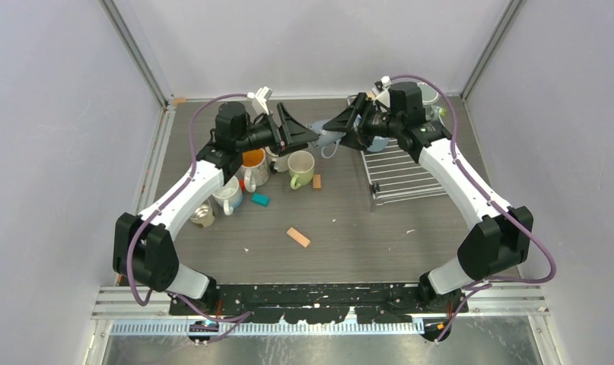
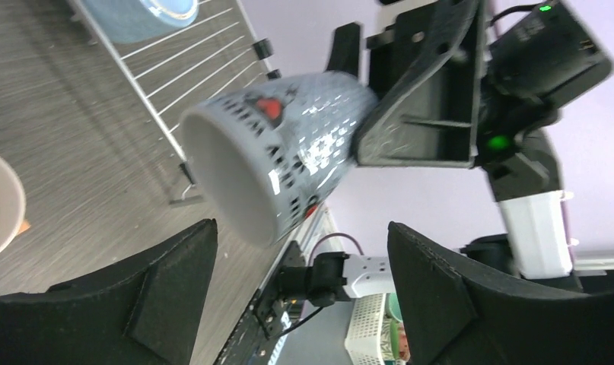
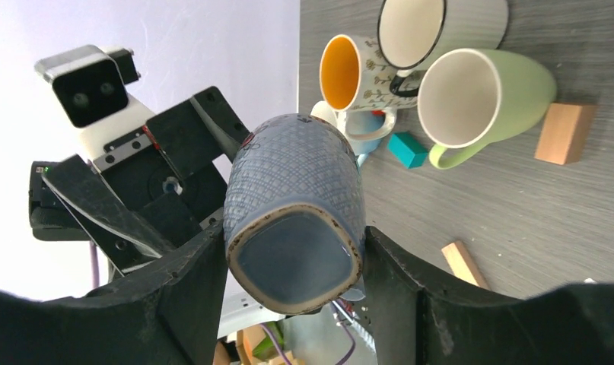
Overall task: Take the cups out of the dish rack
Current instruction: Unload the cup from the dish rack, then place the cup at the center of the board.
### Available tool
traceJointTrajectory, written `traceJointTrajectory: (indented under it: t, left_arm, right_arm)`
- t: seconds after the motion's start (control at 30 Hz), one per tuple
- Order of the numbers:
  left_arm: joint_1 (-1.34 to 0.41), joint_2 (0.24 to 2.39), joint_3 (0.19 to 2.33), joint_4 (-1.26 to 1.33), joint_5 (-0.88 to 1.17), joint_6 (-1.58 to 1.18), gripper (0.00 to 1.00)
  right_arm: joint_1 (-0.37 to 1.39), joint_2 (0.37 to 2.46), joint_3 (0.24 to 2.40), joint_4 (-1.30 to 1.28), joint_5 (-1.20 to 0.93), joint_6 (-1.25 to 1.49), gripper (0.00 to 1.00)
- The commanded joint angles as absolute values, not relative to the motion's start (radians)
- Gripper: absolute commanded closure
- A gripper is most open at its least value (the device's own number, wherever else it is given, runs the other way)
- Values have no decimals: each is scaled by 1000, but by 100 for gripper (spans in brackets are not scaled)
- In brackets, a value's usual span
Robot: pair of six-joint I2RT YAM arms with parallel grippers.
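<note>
My right gripper is shut on a grey-blue textured cup, held in the air on its side to the left of the dish rack. In the right wrist view the cup's base sits between both fingers. My left gripper is open and faces the cup's mouth. The rim hangs just past its fingertips, with nothing between them. A blue cup stands in the dish rack.
Cups stand on the table left of centre: lime green, orange-lined white, white with a dark rim, light blue. A teal block and two wooden blocks lie nearby.
</note>
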State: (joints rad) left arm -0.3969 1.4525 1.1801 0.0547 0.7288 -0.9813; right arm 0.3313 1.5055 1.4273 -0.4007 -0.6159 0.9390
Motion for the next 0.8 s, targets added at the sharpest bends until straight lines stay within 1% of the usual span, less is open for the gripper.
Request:
traceJointTrajectory:
  t: [0.0,0.17,0.27,0.37,0.53,0.6,0.7,0.77]
  left_arm:
    - [-376,1441,1156,345,818,-1142,21]
    - [-376,1448,1146,398,839,-1190,36]
    - [-375,1453,1137,422,846,-1212,40]
    - [-376,1462,1131,460,854,-1244,47]
    - [-376,1483,1123,543,862,-1307,51]
    - [-376,1490,1121,552,861,-1317,52]
    - [-376,1495,1118,552,855,-1319,52]
    - [-376,1499,1115,554,854,-1321,56]
  right_arm:
    - [341,1491,1398,-220,-702,1025,66]
    - [343,1498,1350,-121,-732,1094,66]
    - [344,1505,1328,-49,-755,1138,66]
    - [346,1512,1304,32,-775,1194,66]
    - [351,1527,1262,161,-804,1290,66]
    - [352,1529,1245,214,-808,1330,66]
    - [362,1525,1228,248,-799,1354,66]
    - [366,1522,1222,249,-792,1354,66]
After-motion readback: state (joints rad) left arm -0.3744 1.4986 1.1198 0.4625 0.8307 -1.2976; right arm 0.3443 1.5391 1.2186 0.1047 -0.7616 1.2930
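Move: The cup held by the right gripper has its middle about 7 cm to the right of the left hand, 2 cm farther out and nearly level with it. From the right hand the cup's middle is some 3 cm left and 1 cm ahead, with the left gripper about 10 cm to the left and 1 cm back. The green cup stands about 22 cm below the left hand, 2 cm ahead; the wooden block lies roughly 26 cm below it, 4 cm right and 2 cm back. The left hand rises about 4 cm, its right-pointing fingers tipping up some 15 degrees and closing from nearly wide to about half open, so that they come round the wall at the cup's mouth, one finger at the opening and the other outside. Meanwhile the right hand keeps its grip near the cup's base and eases about 3 cm left towards the left gripper, tilting its fingertips upward as it brings the mouth in; a squeeze by the left fingers can't be seen yet. ##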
